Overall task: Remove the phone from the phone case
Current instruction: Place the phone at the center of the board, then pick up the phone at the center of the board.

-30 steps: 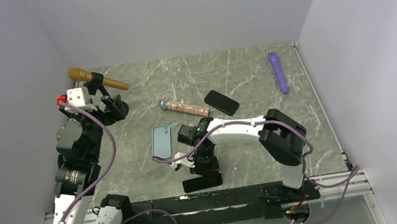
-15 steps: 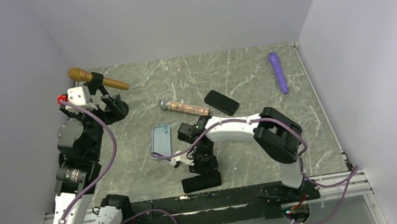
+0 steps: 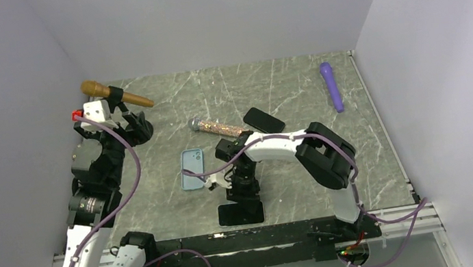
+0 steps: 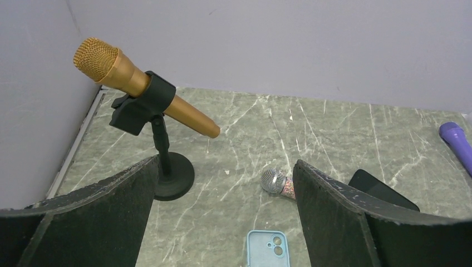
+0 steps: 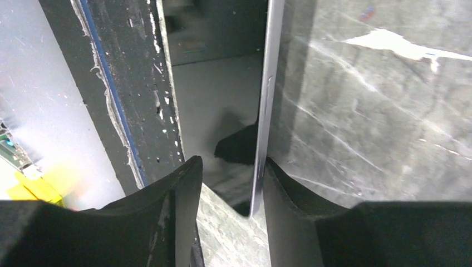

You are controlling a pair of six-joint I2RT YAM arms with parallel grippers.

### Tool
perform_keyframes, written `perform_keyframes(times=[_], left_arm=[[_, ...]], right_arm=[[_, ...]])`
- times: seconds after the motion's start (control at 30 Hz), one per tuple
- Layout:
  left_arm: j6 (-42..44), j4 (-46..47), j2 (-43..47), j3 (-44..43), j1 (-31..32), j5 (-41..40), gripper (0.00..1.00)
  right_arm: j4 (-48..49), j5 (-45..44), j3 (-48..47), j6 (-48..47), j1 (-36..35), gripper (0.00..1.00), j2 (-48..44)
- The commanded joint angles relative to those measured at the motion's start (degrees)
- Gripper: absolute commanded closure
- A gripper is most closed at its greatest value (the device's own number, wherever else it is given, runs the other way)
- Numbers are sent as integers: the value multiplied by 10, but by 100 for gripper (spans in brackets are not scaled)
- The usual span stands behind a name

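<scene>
The empty light-blue phone case [image 3: 191, 169] lies open side up, left of the table's middle; the left wrist view catches its camera end [image 4: 267, 247]. A black phone [image 3: 241, 213] lies near the front edge, below my right gripper [image 3: 242, 189]. In the right wrist view my right gripper [image 5: 231, 167] stands open. The phone's dark face [image 5: 222, 100] shows between the fingers, its thin silver edge close against the right finger and clear of the left one. My left gripper [image 4: 222, 167] is open and empty, held high at the back left [image 3: 125, 124].
A gold microphone [image 3: 115, 94] on a black stand [image 4: 167, 172] is at the back left. A glitter microphone [image 3: 221, 128] and a second black phone [image 3: 264, 119] lie mid-table. A purple microphone [image 3: 332, 86] lies at the back right. Walls close three sides.
My right gripper has gone from shut on the black phone to open, and the arm has drawn back a little. The phone now rests flat by the front edge. The left arm barely shifted.
</scene>
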State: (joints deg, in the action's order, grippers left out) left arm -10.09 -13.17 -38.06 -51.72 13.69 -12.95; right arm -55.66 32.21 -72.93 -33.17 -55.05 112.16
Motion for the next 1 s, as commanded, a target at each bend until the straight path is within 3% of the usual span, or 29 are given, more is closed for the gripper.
perform_keyframes(times=[0.0, 0.07, 0.1, 0.13, 0.17, 0.23, 0.33, 0.43, 0.47, 0.57, 0.63, 0.8, 0.97], left_arm=[[12, 13, -2, -3, 2, -5, 7], [13, 11, -4, -2, 2, -4, 7], [12, 11, -4, -2, 2, -4, 7], [12, 11, -4, -2, 1, -3, 7], [12, 11, -4, -2, 2, -5, 7], [13, 9, -3, -3, 3, -8, 7], [13, 9, -2, -2, 3, -12, 7], [11, 8, -1, -1, 4, -14, 7], [10, 9, 1, -1, 4, -13, 7], [11, 11, 1, 1, 4, -10, 7], [10, 12, 4, 4, 4, -12, 7], [8, 18, 5, 8, 4, -2, 6], [12, 20, 6, 11, 4, 1, 3]], right_arm=[[69, -43, -10, -38, 12, 48, 12], [68, -44, -15, -32, 17, 41, 7], [71, -47, -15, -27, 21, 26, 0], [76, -54, -15, -18, 26, 5, -13], [82, -62, -14, -9, 37, 1, -28], [112, -81, -8, 18, 65, 0, -77], [248, -148, 44, 116, 131, 0, -176], [369, -365, 83, 300, 198, 0, -232], [352, -392, 55, 355, 230, 0, -225], [271, -350, -13, 432, 318, 0, -166], [266, -345, -25, 414, 346, 0, -136], [221, -294, -96, 256, 359, 0, -30], [281, -200, -76, 171, 354, 0, -10]])
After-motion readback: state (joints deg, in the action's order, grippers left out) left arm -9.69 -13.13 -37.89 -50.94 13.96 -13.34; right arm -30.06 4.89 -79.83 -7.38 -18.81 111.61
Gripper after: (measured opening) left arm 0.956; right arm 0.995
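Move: At the right hand's fingers, the phone just laid down has its middle about 2 cm back and 3 cm left. The black phone lies roughly 32 cm ahead and 10 cm right, about 1 cm lower. The glittery microphone is level with the black phone but 17 cm to its left; the empty phone case is some 16 cm ahead of the hand and 18 cm left. From the left hand the black phone is about 14 cm ahead, 38 cm right and 35 cm below. Opening from about half to fully wide, the right hand comes free of the laid-down phone, then sweeps fast some 30 cm forward and 13 cm right in an arc about 11 cm high. It sinks over the near-right end of the black phone, wrist turned clockwise about 65 degrees, fingers swung from leaning back to leaning forward and down, spread to either side of that end. ##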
